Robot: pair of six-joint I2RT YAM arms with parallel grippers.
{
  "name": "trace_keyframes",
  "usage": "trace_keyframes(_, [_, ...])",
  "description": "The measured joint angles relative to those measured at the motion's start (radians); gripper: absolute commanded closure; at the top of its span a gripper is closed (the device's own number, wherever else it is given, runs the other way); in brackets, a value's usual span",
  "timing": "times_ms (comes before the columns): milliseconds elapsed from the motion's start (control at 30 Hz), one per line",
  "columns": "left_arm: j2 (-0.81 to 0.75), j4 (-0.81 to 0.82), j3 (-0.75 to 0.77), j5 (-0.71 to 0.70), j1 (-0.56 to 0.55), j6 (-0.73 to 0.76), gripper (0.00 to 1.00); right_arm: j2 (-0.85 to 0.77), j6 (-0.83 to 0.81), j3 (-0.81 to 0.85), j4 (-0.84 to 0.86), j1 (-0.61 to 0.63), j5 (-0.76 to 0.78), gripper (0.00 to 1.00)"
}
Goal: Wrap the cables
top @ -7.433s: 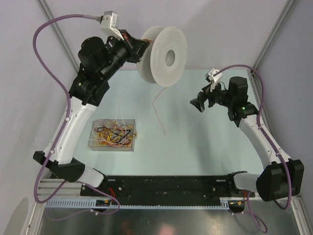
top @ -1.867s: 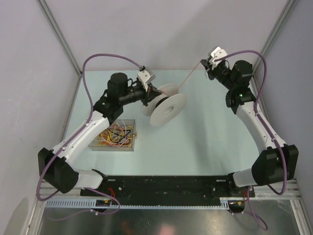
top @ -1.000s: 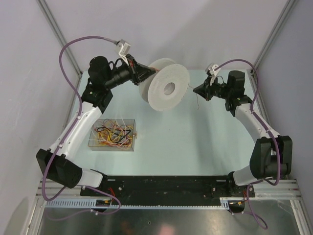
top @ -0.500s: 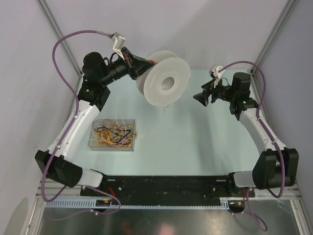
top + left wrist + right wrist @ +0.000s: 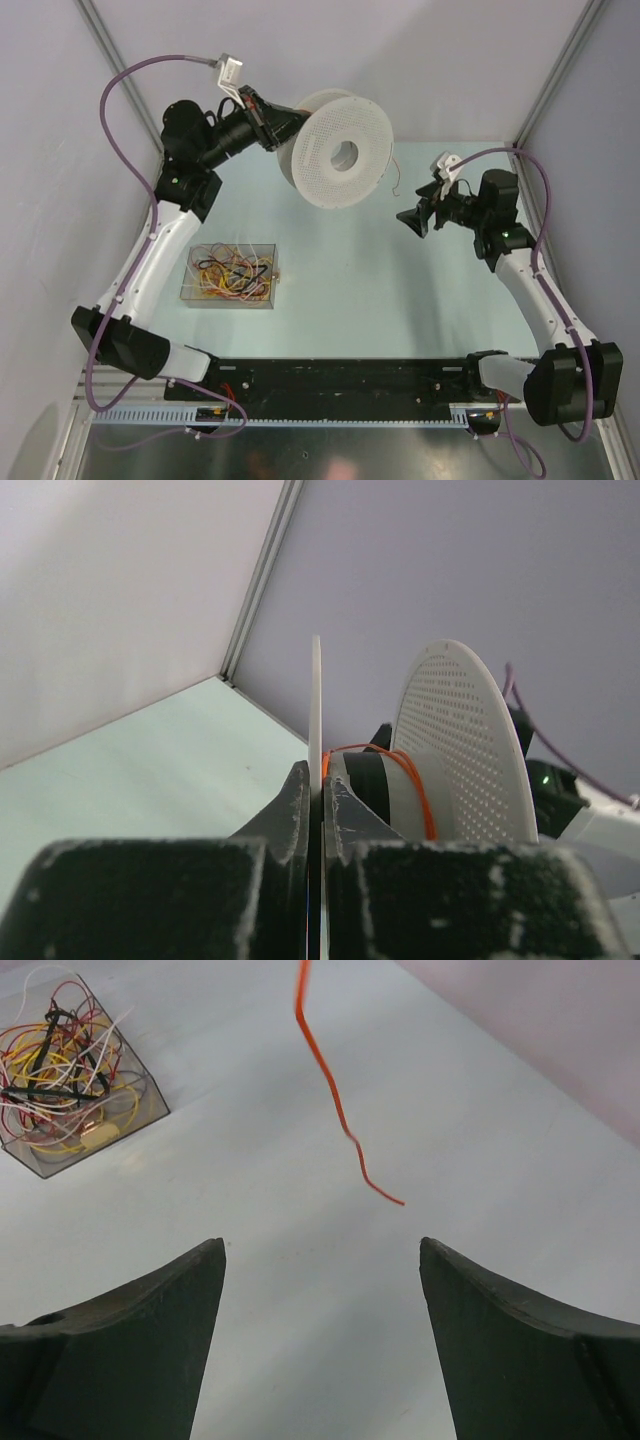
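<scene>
My left gripper [image 5: 280, 122] is shut on the left flange of a white perforated spool [image 5: 342, 152] and holds it up at the back of the table. In the left wrist view its jaws clamp the thin flange [image 5: 316, 710], and an orange cable [image 5: 418, 795] is wound round the hub. The cable's loose end [image 5: 392, 180] hangs to the right of the spool and shows in the right wrist view [image 5: 332, 1100]. My right gripper [image 5: 410, 217] is open and empty, to the right of the spool and short of the dangling end.
A clear box [image 5: 230, 273] of tangled yellow, red and white cables stands at the front left, also in the right wrist view [image 5: 70, 1070]. Grey walls and frame posts close the back and sides.
The left arm has lifted and turned the spool a little to the right. The right gripper has dropped lower and toward the front, away from the cable end. The loose tail is shorter than seconds ago.
</scene>
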Motion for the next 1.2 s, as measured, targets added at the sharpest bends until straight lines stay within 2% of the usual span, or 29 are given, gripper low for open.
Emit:
trace_keyframes(167, [0.028,0.014,0.025,-0.048,0.0,-0.091,1.0,-0.013,0.078,-0.101,0.109,0.006,0.074,0.17])
trace_keyframes(367, [0.033,0.016,0.025,-0.119,0.005,-0.152,1.0,-0.009,0.142,-0.12,0.235,0.034,0.131,0.17])
trace_keyframes(500, [0.028,0.017,0.013,-0.17,0.019,-0.189,1.0,0.002,0.161,-0.137,0.325,0.096,0.142,0.16])
trace_keyframes(800, [0.0,-0.001,-0.021,-0.27,0.05,-0.275,1.0,0.071,0.126,-0.195,0.496,0.227,0.249,0.15])
trace_keyframes(1033, [-0.013,-0.011,-0.021,-0.293,0.05,-0.309,1.0,0.132,0.042,-0.213,0.637,0.292,0.385,0.16])
trace_keyframes(1200, [-0.017,-0.031,-0.021,-0.295,0.05,-0.325,1.0,0.173,0.024,-0.217,0.723,0.314,0.418,0.15])
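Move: The hanging orange cable end lies about 4 cm ahead of my open right hand, 3 cm to its left and 2 cm above it. The spool is some 12 cm left of that hand, 3 cm ahead and about 15 cm higher; the cable box is 38 cm left, 10 cm back and 23 cm lower. From my left hand, holding the spool, the cable end is about 17 cm right, 2 cm ahead and 18 cm below. I keep my left hand shut on the spool and carry it about 4 cm forward and 4 cm left, swinging the fingers counter-clockwise and tipping them up. My right hand, fingers wide open, dips slightly, then follows the drifting cable end about 7.5 cm left and 4 cm forward, its fingertips tilting up, without touching the cable yet. ##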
